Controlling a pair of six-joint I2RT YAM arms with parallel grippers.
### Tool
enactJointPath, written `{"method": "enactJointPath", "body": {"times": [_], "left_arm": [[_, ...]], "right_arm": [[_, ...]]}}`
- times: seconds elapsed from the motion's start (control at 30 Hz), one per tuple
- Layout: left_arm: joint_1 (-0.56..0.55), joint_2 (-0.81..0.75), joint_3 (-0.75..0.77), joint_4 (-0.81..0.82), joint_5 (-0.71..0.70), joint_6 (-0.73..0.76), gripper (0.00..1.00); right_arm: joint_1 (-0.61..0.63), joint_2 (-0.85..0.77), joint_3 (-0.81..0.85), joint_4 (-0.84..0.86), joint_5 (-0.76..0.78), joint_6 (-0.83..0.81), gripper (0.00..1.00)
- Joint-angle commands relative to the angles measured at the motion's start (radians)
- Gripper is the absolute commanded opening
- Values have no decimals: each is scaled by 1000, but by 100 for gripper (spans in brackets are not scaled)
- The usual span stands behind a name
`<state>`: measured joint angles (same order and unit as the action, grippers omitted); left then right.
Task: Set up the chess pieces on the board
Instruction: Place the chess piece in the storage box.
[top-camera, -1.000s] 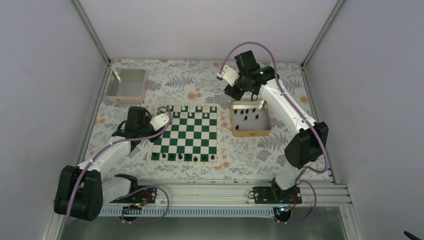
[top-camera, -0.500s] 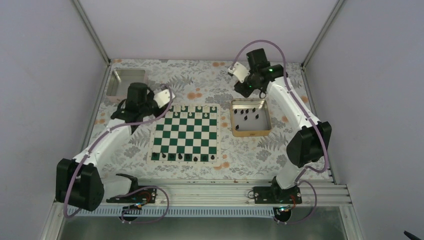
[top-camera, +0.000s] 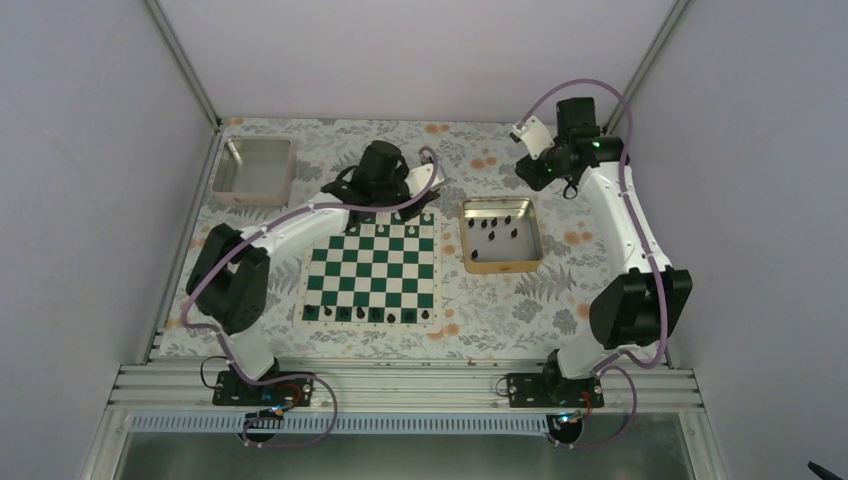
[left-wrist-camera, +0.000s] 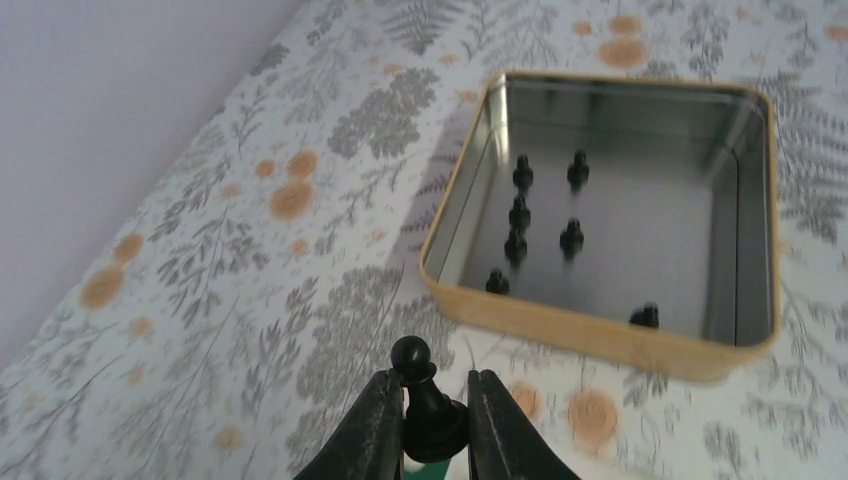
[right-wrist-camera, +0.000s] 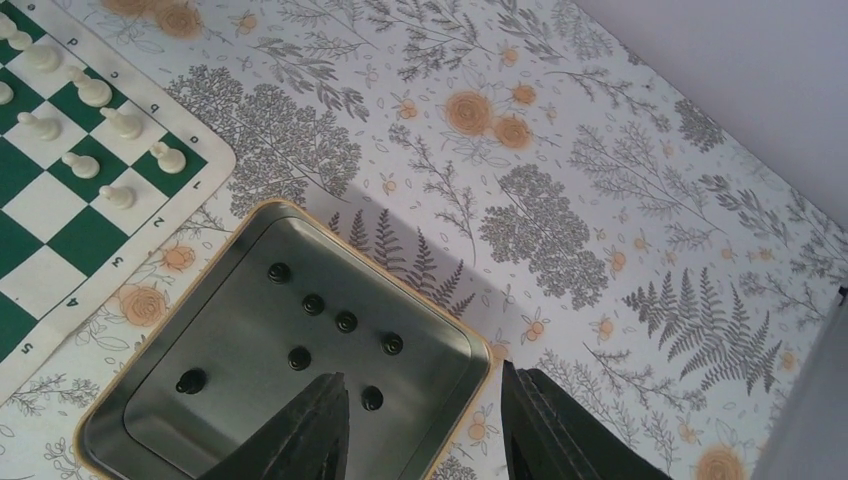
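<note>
A black pawn (left-wrist-camera: 430, 398) is pinched between the fingers of my left gripper (left-wrist-camera: 432, 405), which is shut on it. A sliver of green square shows just beneath the pawn. In the top view the left arm (top-camera: 383, 170) reaches over the far edge of the board (top-camera: 372, 268). Several black pieces (top-camera: 375, 314) stand along the board's near row. More black pieces (right-wrist-camera: 346, 322) sit in the gold-rimmed tray (right-wrist-camera: 478, 352). My right gripper (right-wrist-camera: 425, 425) hangs open above that tray's far right corner, holding nothing.
White pieces (right-wrist-camera: 95, 92) line the board's far rows. The gold-rimmed tray (top-camera: 470, 250) lies right of the board. A pale square tray (top-camera: 288, 175) sits at the far left. Grey walls close in behind and at both sides of the floral tabletop.
The left arm has swung from the board's left side across to its far right corner. The right arm has drawn back to the right, away from above the gold-rimmed tray.
</note>
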<state>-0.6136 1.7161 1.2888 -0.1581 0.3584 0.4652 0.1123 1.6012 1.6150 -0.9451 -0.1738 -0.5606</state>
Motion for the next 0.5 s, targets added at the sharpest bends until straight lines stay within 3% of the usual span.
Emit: {"method": "enactJointPath", "body": {"times": [0.0, 0.17, 0.3, 0.47], "left_arm": [[-51, 63, 69, 163, 16, -133, 6], [-134, 173, 114, 335, 18, -241, 9], [-188, 303, 204, 360, 8, -307, 9], [-218, 381, 199, 465, -55, -431, 8]], "right_arm": [[-66, -39, -30, 24, -42, -21, 42], [-109, -62, -58, 36, -70, -29, 42], [-130, -72, -68, 40, -82, -34, 42], [-157, -85, -72, 38, -104, -50, 42]]}}
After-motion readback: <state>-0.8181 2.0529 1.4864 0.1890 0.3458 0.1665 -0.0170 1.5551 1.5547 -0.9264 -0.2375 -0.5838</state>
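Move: The left hand already holds a black chess piece; the storage box it is being taken to lies about 16 cm to its right, 7 cm back and some 15 cm below. The nearest white pieces stand about 5 cm left and 6 cm back of the hand. From the right hand the box is roughly 5 cm left, 8 cm back and 20 cm below. Left hand carries the pinched piece 14 cm right over the storage box; right hand clears 4 cm right. ##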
